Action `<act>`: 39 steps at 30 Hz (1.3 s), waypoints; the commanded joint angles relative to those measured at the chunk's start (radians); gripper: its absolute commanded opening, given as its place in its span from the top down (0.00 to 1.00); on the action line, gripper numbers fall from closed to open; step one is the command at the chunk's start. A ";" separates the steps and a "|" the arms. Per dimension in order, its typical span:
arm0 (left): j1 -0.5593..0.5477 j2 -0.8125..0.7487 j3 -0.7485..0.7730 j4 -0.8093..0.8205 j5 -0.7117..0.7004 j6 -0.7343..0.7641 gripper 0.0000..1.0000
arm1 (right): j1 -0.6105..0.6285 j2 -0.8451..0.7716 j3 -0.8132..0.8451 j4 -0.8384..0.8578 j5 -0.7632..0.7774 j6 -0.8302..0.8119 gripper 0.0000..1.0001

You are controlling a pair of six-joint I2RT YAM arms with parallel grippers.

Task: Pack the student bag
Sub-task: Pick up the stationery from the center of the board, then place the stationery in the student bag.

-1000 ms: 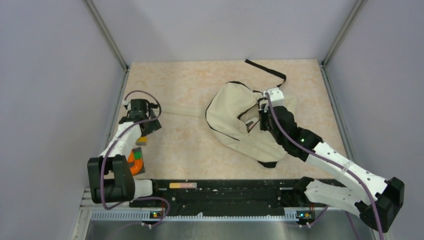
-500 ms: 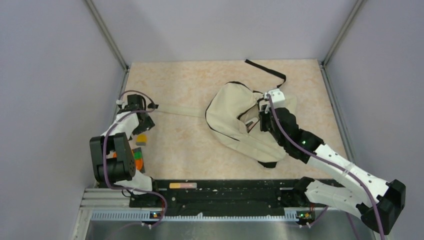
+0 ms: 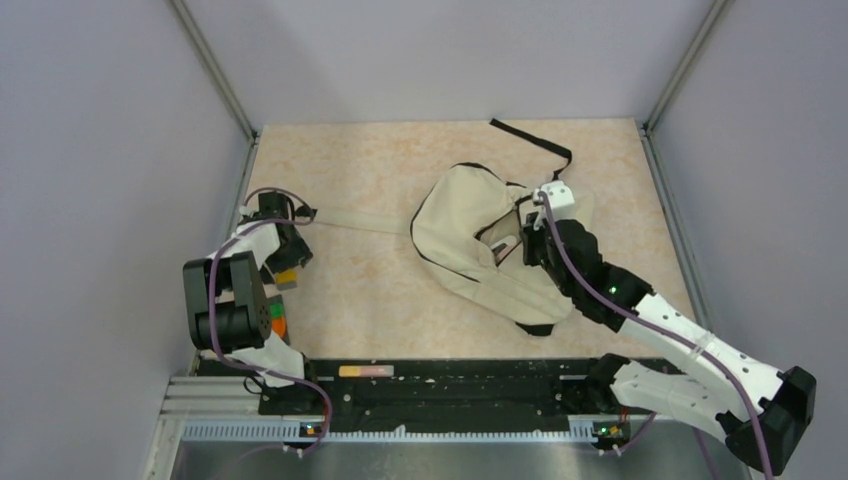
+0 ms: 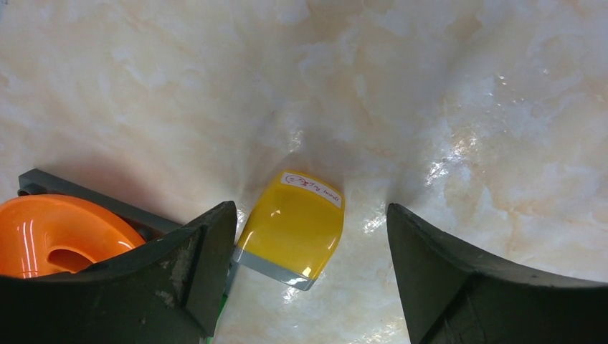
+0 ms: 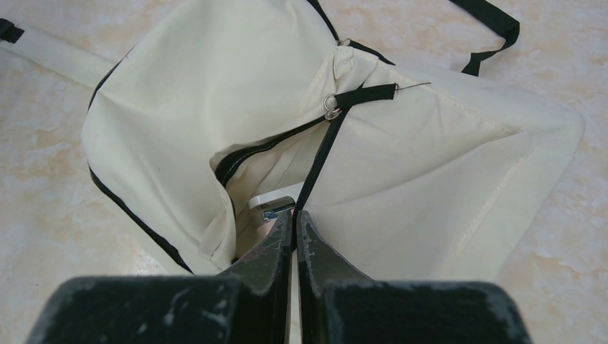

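Note:
The student bag (image 3: 470,245) lies cream and crumpled at the table's middle right, its black-edged mouth gaping. My right gripper (image 3: 527,242) is shut on the black zip edge of the student bag (image 5: 444,172) at the mouth, fingertips pressed together (image 5: 295,217). A white object (image 5: 274,201) shows inside the opening. At the left edge my left gripper (image 3: 281,258) hangs low and open over a small yellow block (image 3: 287,277). In the left wrist view the yellow block (image 4: 294,228), grey-based with a white label, lies between the spread fingers of the left gripper (image 4: 310,215), untouched.
An orange tape roll (image 4: 57,240) sits on a dark grey holder (image 4: 86,197) just left of the yellow block, beside the left finger. A long beige strap (image 3: 355,222) runs from the bag toward the left arm. A black strap (image 3: 535,140) lies at the back.
The left arm folded back and its gripper came down over the yellow block, jaws narrowing a little. The right gripper stayed shut on the bag and shifted slightly right.

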 commanded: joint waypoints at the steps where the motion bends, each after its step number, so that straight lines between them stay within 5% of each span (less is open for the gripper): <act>1: 0.007 0.014 0.004 -0.002 -0.005 0.003 0.21 | -0.002 -0.053 0.010 0.081 -0.010 0.010 1.00; 13: -0.040 -0.067 -0.034 -0.009 0.013 0.023 0.71 | -0.003 -0.069 0.015 0.060 -0.011 0.020 1.00; 18: -0.297 -0.235 0.001 -0.041 -0.062 0.017 0.73 | -0.002 -0.070 0.040 0.026 -0.013 0.016 1.00; 25: -0.628 -0.361 0.009 0.181 0.166 -0.163 0.75 | -0.003 -0.059 0.080 -0.023 -0.010 0.008 1.00; 31: -0.908 -0.149 0.251 0.378 0.254 -0.183 0.76 | -0.004 -0.024 0.123 -0.051 0.024 -0.006 1.00; 36: -1.007 0.061 0.418 0.625 0.470 -0.227 0.76 | -0.003 -0.030 0.148 -0.057 0.029 -0.003 1.00; 39: -1.033 0.169 0.530 0.636 0.483 -0.205 0.76 | -0.003 -0.029 0.164 -0.066 0.028 0.002 1.00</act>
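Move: The yellow piece of stationery stands right at the left hand's open fingers, centred between them to about a centimetre and roughly 1 cm low. The orange-green case lies some 11 cm back and 6 cm to the left of this hand, the buckle on the bag strap about 14 cm ahead and 5 cm right; the bag's opening is about 50 cm right, 3 cm ahead and 13 cm higher. From the right hand, the yellow piece is about 52 cm left, roughly level fore-and-aft, and 20 cm below. The left hand first stays in place while its fingers close from wide to about half open and pinch the yellow piece, then sweeps it quickly some 50 cm to the right while rising about 20 cm, to the mouth of the bag. On the way the wrist turns clockwise by about 60 degrees and swings up, so that the fingers go from pointing steeply down to slanting right and forward over the opening, while the right hand stays nearly still with its shut fingers keeping hold of the bag's black-edged rim. ##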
